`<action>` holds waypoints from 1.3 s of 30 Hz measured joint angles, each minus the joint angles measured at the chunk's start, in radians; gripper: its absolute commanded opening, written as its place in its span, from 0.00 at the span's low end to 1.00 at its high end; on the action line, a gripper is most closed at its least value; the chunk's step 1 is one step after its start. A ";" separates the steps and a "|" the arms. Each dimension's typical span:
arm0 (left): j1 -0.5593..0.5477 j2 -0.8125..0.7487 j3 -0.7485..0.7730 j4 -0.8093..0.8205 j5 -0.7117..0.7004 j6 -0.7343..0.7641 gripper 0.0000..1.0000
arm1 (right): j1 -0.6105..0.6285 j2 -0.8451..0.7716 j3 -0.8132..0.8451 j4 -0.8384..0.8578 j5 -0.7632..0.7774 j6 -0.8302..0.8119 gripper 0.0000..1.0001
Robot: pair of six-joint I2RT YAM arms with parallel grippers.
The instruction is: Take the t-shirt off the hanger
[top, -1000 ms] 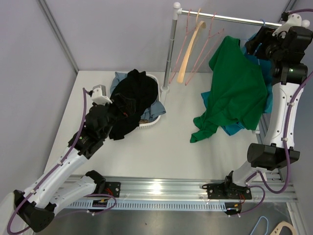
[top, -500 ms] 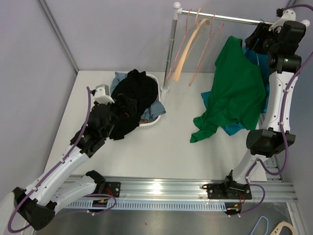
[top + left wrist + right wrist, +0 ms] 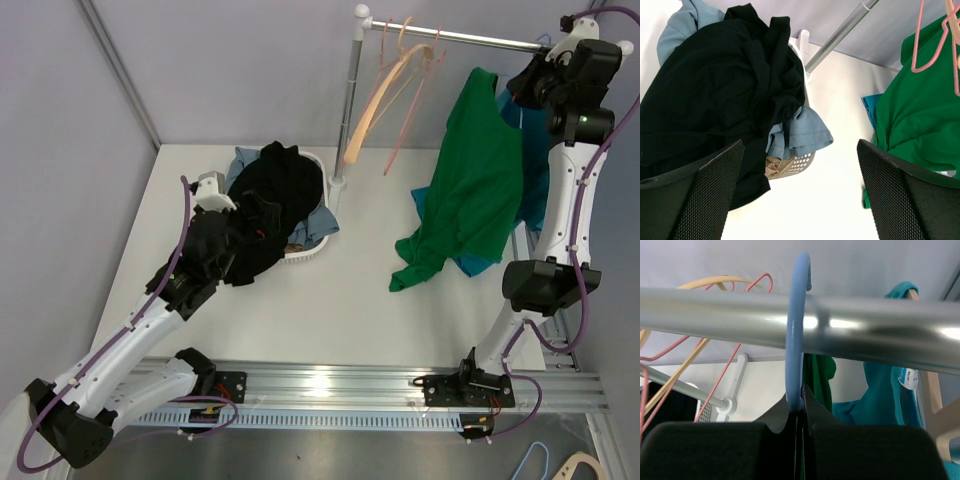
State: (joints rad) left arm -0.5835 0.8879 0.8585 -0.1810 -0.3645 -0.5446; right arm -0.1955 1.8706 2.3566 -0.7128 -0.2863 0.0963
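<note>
A green t-shirt hangs on a blue hanger whose hook sits over the metal rail at the top right. In the right wrist view the blue hook loops over the rail, with the green shirt just behind it. My right gripper is shut on the base of the hook, and in the top view it is right below the rail. My left gripper is open and empty above the table, next to the basket, far from the shirt.
A teal shirt on a wooden hanger hangs just right of the blue hook. Pink and wooden empty hangers hang at the rail's left end by the upright pole. A white basket holds a black garment and light blue clothes.
My right gripper has risen and moved closer to the rail with the hanger hook. The green shirt has swung and hangs narrower. The empty hangers have swung left. The left arm barely moved.
</note>
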 measured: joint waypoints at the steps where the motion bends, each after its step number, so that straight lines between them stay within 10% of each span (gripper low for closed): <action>1: -0.001 0.000 0.000 0.000 0.000 0.000 0.99 | 0.003 0.000 0.016 -0.008 0.000 0.001 0.00; 15: -0.210 -0.027 0.032 0.138 0.063 0.242 0.99 | 0.119 -0.182 -0.046 -0.005 0.044 0.023 0.00; 30: -0.878 0.095 0.014 0.463 -0.099 0.754 1.00 | 0.503 -0.677 -0.689 0.005 0.714 0.272 0.00; 39: -0.948 0.268 -0.004 0.586 -0.100 0.808 1.00 | 0.553 -0.692 -0.762 -0.039 0.917 0.383 0.00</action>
State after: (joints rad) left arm -1.5314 1.1561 0.8543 0.4046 -0.4641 0.2638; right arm 0.3576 1.1782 1.5948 -0.7521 0.6304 0.4797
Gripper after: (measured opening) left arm 0.994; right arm 0.037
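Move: The right hand, fingers shut, already grips the blue hanger just under its hook, which still hangs over the rod about 3 cm ahead and 4 cm above. The green t-shirt's middle hangs some 22 cm below this hand, 5 cm to its left and 4 cm back; the turquoise shirt is about 9 cm to the right and 20 cm lower, the bare hangers 21 cm to the left. From the left hand, open, the green t-shirt lies about 40 cm right and 12 cm ahead, with the black shirt pile 13 cm straight ahead and 18 cm below. The right hand lifts the blue hanger about 6 cm to clear its hook from the rod, then draws it back some 18 cm and a little left, sinking again to just below its starting height and turning clockwise, grip kept. The left hand, wide open throughout, leaves the basket and sweeps right and back, arching up and then down, while it turns about 50 degrees clockwise and its fingers tip upward, to face the green t-shirt's lower part without plainly touching it. ##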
